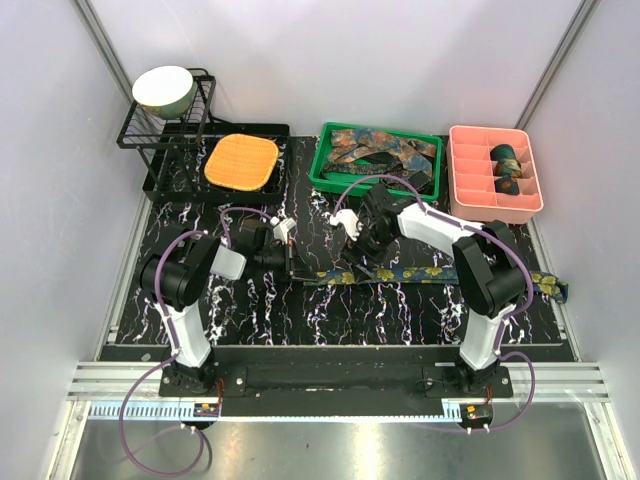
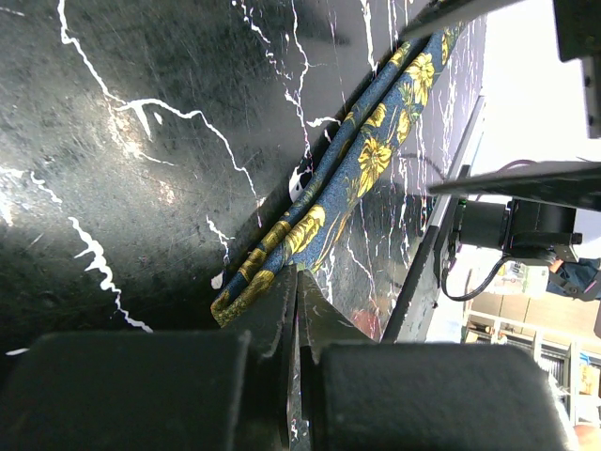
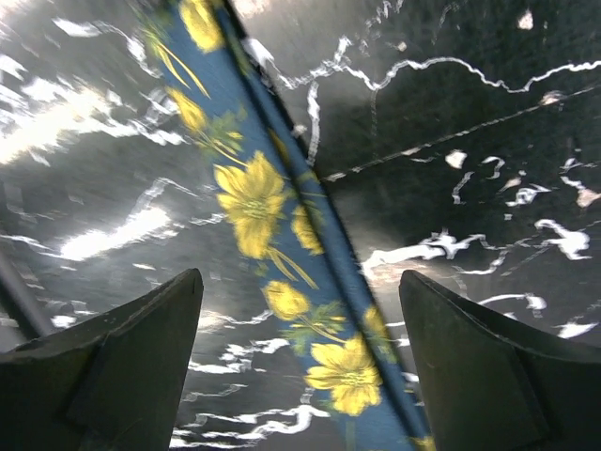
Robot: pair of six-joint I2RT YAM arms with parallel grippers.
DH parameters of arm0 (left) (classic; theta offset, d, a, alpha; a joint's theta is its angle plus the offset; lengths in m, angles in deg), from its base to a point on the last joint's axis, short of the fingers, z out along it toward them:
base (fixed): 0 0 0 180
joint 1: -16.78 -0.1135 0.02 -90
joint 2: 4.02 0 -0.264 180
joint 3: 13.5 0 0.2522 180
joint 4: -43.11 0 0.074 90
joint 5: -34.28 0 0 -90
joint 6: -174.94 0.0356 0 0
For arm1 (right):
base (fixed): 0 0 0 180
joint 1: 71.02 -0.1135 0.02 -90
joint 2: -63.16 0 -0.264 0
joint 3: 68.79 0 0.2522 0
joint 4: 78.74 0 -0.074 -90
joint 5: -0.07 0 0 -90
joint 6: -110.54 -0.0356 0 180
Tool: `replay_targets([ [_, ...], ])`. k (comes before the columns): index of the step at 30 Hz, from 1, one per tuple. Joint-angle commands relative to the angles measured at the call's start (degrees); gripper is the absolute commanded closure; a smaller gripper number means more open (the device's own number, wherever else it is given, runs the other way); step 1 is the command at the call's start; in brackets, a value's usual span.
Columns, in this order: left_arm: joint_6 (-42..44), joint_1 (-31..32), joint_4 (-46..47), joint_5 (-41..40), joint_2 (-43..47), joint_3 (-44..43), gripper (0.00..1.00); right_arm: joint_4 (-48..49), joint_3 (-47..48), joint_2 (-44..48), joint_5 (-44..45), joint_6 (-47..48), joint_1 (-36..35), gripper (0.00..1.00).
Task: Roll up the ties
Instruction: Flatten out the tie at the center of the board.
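Note:
A long navy tie [image 1: 440, 272] with yellow flowers lies flat across the black marbled mat [image 1: 250, 310], running left to right. My left gripper [image 1: 290, 255] is at its left end. In the left wrist view its jaws [image 2: 299, 274] are shut, tips on the folded tie end [image 2: 254, 277], with nothing showing between them. My right gripper [image 1: 352, 235] hovers over the tie a little further right. In the right wrist view it [image 3: 299, 277] stands wide open, and the tie [image 3: 254, 197] passes below between the two fingers, untouched.
At the back, a green bin [image 1: 322, 165] holds several loose ties. A pink divided tray [image 1: 470, 200] at the back right holds rolled ties [image 1: 505, 155]. An orange waffle pad [image 1: 242, 160] and a black wire rack [image 1: 150, 135] with a bowl [image 1: 163, 88] stand at the back left.

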State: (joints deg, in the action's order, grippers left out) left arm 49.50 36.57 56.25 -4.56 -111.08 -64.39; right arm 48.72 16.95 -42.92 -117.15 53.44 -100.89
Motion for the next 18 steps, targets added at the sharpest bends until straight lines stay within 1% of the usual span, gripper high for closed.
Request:
replay_targets([
  [1, 4.4, -0.6, -5.6, -5.8, -2.0, 0.9, 0.99, 1.5, -1.0, -1.1, 6.0, 9.8, -1.0, 0.09],
  [3, 4.3, -0.7, -5.8, -5.8, -2.2, 0.6, 0.99, 2.6, -1.8, -2.1, 6.6, 11.1, -1.2, 0.09],
  [6, 4.7, -0.7, -6.2, -6.0, -2.3, 0.3, 0.99, 4.4, -3.3, -2.9, 7.6, 12.7, -1.6, 0.15],
  [9, 4.9, -0.6, -6.4, -6.0, -2.2, 0.2, 0.99, 5.6, -4.6, -3.3, 8.3, 14.0, -1.7, 0.23],
  [11, 5.0, -0.6, -6.9, -6.0, -1.9, 0.2, 0.99, 6.2, -5.4, -3.2, 8.6, 14.5, -1.8, 0.33],
  [14, 5.8, -0.6, -7.7, -6.4, -1.3, 0.3, 0.99, 6.5, -6.4, -2.6, 8.5, 14.7, -1.9, 0.40],
  [16, 6.2, -0.7, -8.3, -6.4, -1.0, 0.3, 0.99, 6.5, -6.9, -2.1, 8.2, 14.6, -1.9, 0.41],
  [18, 6.3, -0.7, -8.6, -6.7, -1.0, 0.1, 0.99, 6.1, -7.1, -1.1, 7.8, 14.6, -2.0, 0.37],
])
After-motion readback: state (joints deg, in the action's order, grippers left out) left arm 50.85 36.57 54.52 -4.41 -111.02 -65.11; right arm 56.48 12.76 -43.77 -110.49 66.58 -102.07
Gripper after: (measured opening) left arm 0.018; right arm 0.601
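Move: The stretch of tie that the right hand goes for lies about 3 cm below that hand, some 1 cm ahead and 1 cm to its right. From there the tie runs left to its end under the left gripper's tips, about 13 cm left of the right hand, 2 cm back and 3 cm lower. The green bin's middle is roughly 27 cm ahead and 2 cm right, 1 cm lower. From the left hand, that same stretch is about 13 cm right and 1 cm ahead, 1 cm lower. The tie is straddled by the right hand's wide-open fingers, which sink about 2.5 cm onto it while drifting slightly right, then slide forward roughly 2 cm, turning some 10 degrees counter-clockwise and closing to a bit over half open, so that the near finger comes against its near edge. The left hand stays put, shut tips still holding the tie's end. ##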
